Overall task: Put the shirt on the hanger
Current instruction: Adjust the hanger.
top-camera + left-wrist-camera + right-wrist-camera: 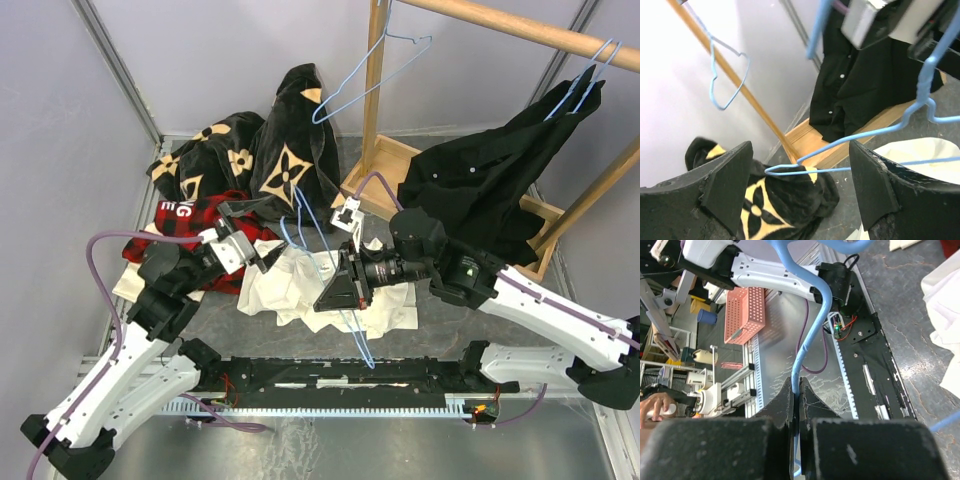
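The light-blue wire hanger [360, 345] stands tilted over the middle of the table, and my right gripper [338, 290] is shut on its wire. In the right wrist view the wire [807, 335] runs up out of the pinched jaws [799, 390]. The white shirt [285, 290] lies crumpled on the table under the hanger. My left gripper [272, 243] is open at the hanger's far end. In the left wrist view the hanger's bent corner [790, 170] sits between the spread fingers [727, 185] without touching them, with the shirt [920, 150] at lower right.
A red-and-black plaid shirt [200, 225] and a black garment with tan flowers [260, 160] are piled at back left. A wooden rack [375, 100] carries a spare blue hanger [370, 75] and a black shirt [500, 180] at back right.
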Controlling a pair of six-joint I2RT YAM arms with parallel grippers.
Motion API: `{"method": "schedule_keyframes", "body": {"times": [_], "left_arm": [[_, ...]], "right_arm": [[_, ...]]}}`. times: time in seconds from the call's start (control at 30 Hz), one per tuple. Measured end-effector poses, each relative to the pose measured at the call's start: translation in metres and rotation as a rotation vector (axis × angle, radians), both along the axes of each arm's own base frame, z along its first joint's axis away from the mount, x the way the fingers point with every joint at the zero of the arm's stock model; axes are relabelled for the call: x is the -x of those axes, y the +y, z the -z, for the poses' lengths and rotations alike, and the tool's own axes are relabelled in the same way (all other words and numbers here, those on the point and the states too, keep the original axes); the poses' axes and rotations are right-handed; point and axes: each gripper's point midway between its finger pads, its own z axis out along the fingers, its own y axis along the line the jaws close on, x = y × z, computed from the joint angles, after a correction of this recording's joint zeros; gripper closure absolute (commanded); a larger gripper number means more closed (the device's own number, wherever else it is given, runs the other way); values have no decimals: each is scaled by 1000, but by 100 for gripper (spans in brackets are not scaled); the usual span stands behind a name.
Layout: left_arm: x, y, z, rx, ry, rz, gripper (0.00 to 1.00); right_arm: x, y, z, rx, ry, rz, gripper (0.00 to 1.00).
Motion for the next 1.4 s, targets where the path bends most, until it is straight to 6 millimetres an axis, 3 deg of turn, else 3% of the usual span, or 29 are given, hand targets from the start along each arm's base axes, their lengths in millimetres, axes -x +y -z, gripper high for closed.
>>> {"method": "schedule_keyframes", "body": {"times": [0.37,0.67,0.8,1.0,1.07,1.23,1.4], "left_arm": [[22,-26,10,-122,-118,207,31],[19,-31,7,-145,-142,222,71],[15,-32,11,-176,-154,217,96],[14,-31,22,-222,-152,213,97],[13,-31,22,-222,-151,210,97],[11,-27,21,-225,-143,184,97],[6,-23,28,-257,-129,149,97]], "right_arm": [[14,1,-15,-38,-8,-104,99],[18,2,-15,-41,6,-129,94],[16,2,-18,-49,5,-124,85],[15,0,-35,-72,-40,-122,53],[12,-5,-36,-47,-77,-105,47],[-14,-24,-32,84,-209,41,41],[-46,-48,-28,206,-352,194,45]]}}
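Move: The blue hanger's near shoulder lies about 4 cm to the left hand's right, 1 cm farther out and 2 cm lower; the white shirt lies some 10 cm right, 8 cm back and 30 cm below this hand, the red plaid shirt about 18 cm left, 3 cm farther out and equally low. From the right hand, already shut on the hanger, that shoulder is roughly 12 cm ahead, 4 cm left and 5 cm higher. The left hand eases about 3 cm right and 2 cm back towards the hanger's near shoulder, turning some 15 degrees clockwise, and closes from wide open to pinch the wire a little way from the twisted neck, then sinks a centimetre or two with it. The right hand keeps its grip while drawing back 2 cm and rising slightly; once the left is nearly shut it opens to just over half, lets go, and swings about 6 cm forward and 5 cm right with a roll of the wrist, its parted fingers still around the wires. ##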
